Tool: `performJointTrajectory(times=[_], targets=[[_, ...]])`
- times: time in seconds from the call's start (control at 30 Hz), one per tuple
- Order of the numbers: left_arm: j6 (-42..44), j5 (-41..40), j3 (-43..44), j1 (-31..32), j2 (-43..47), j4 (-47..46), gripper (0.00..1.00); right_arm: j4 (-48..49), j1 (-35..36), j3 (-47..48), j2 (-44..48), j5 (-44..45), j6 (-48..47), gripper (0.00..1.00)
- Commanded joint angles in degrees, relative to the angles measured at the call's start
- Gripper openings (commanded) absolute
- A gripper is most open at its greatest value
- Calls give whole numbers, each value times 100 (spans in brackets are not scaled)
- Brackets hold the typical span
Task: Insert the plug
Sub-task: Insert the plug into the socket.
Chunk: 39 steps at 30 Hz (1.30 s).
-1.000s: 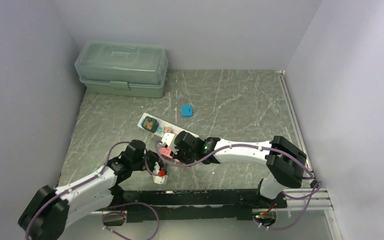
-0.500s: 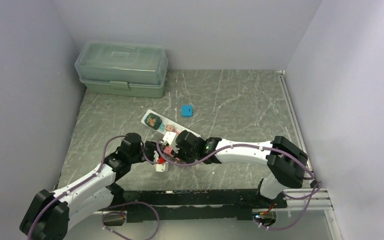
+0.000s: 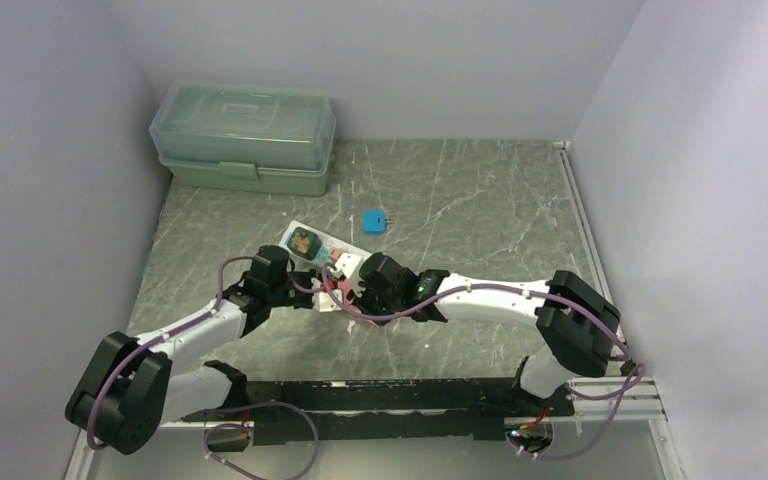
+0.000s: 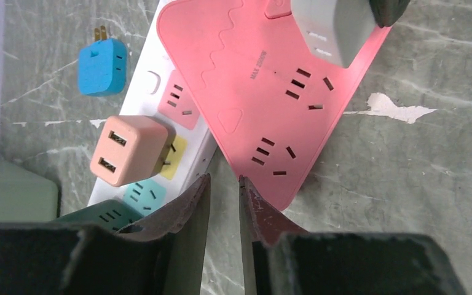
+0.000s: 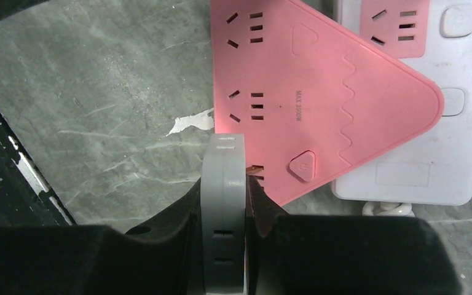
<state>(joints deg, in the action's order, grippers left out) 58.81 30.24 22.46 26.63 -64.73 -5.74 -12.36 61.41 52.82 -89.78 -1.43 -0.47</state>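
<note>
My right gripper [image 5: 224, 184] is shut on a grey plug [image 5: 223, 203], held on edge over the corner of the pink triangular power strip [image 5: 307, 86]. A brass prong [image 5: 255, 167] shows between plug and strip. In the left wrist view the grey plug [image 4: 329, 27] stands at the far corner of the pink strip [image 4: 246, 55]. My left gripper [image 4: 224, 181] hovers at the strip's near tip, jaws slightly apart with only table between them. From above, both grippers meet at the strips: the left gripper [image 3: 305, 290] and the right gripper [image 3: 362, 280].
A white power strip [image 4: 155, 80] lies against the pink one, with a peach USB adapter [image 4: 129, 150] plugged in. A loose blue plug [image 3: 372, 221] lies beyond. A pale green lidded box [image 3: 245, 135] stands at the back left. Walls close in on three sides.
My left arm has moved a short way at the strips, and its jaws have parted a little. The right gripper has shifted only slightly, still holding the plug.
</note>
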Motion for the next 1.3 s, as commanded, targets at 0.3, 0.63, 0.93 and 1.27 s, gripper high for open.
performJointTrajectory(times=[0.3, 0.63, 0.93, 1.27], targets=[[-528, 520, 403, -349, 134, 107, 28, 112, -147, -248, 386, -476, -146, 0], [-545, 720, 762, -1140, -113, -11, 39, 54, -380, -177, 582, -734, -303, 0], [737, 1702, 1475, -1240, -898, 217, 84, -43, -577, -97, 448, -1054, -298, 0], [1894, 2303, 2905, -1178, -1900, 2064, 97, 69, -770, -62, 398, -1391, -174, 0]])
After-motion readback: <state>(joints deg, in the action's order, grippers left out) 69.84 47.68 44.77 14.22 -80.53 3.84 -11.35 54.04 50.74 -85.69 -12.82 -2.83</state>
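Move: The left hand's nearest target, the pink cube plug in the power strip, lies about 6 cm ahead, 2 cm right and 4 cm below. The green plug is 7 cm ahead and 4 cm left, the blue plug 11 cm ahead and 9 cm right, and the triangle socket's middle 3 cm back and 6 cm right. For the right hand, holding the white plug, the socket slots lie roughly 2 cm ahead and 3 cm below, the pink plug 9 cm ahead, 3 cm left. After a slight dip, the left hand leaves the triangle socket's left corner and goes forward about 8 cm while rising some 6 cm, swinging left and then back right, its fingers spreading from a quarter to almost fully open above the power strip between the green and pink plugs. The right hand keeps its grip on the white plug and eases it up about 1.5 cm, and slightly forward and right, still above the triangle's right-hand slots. ##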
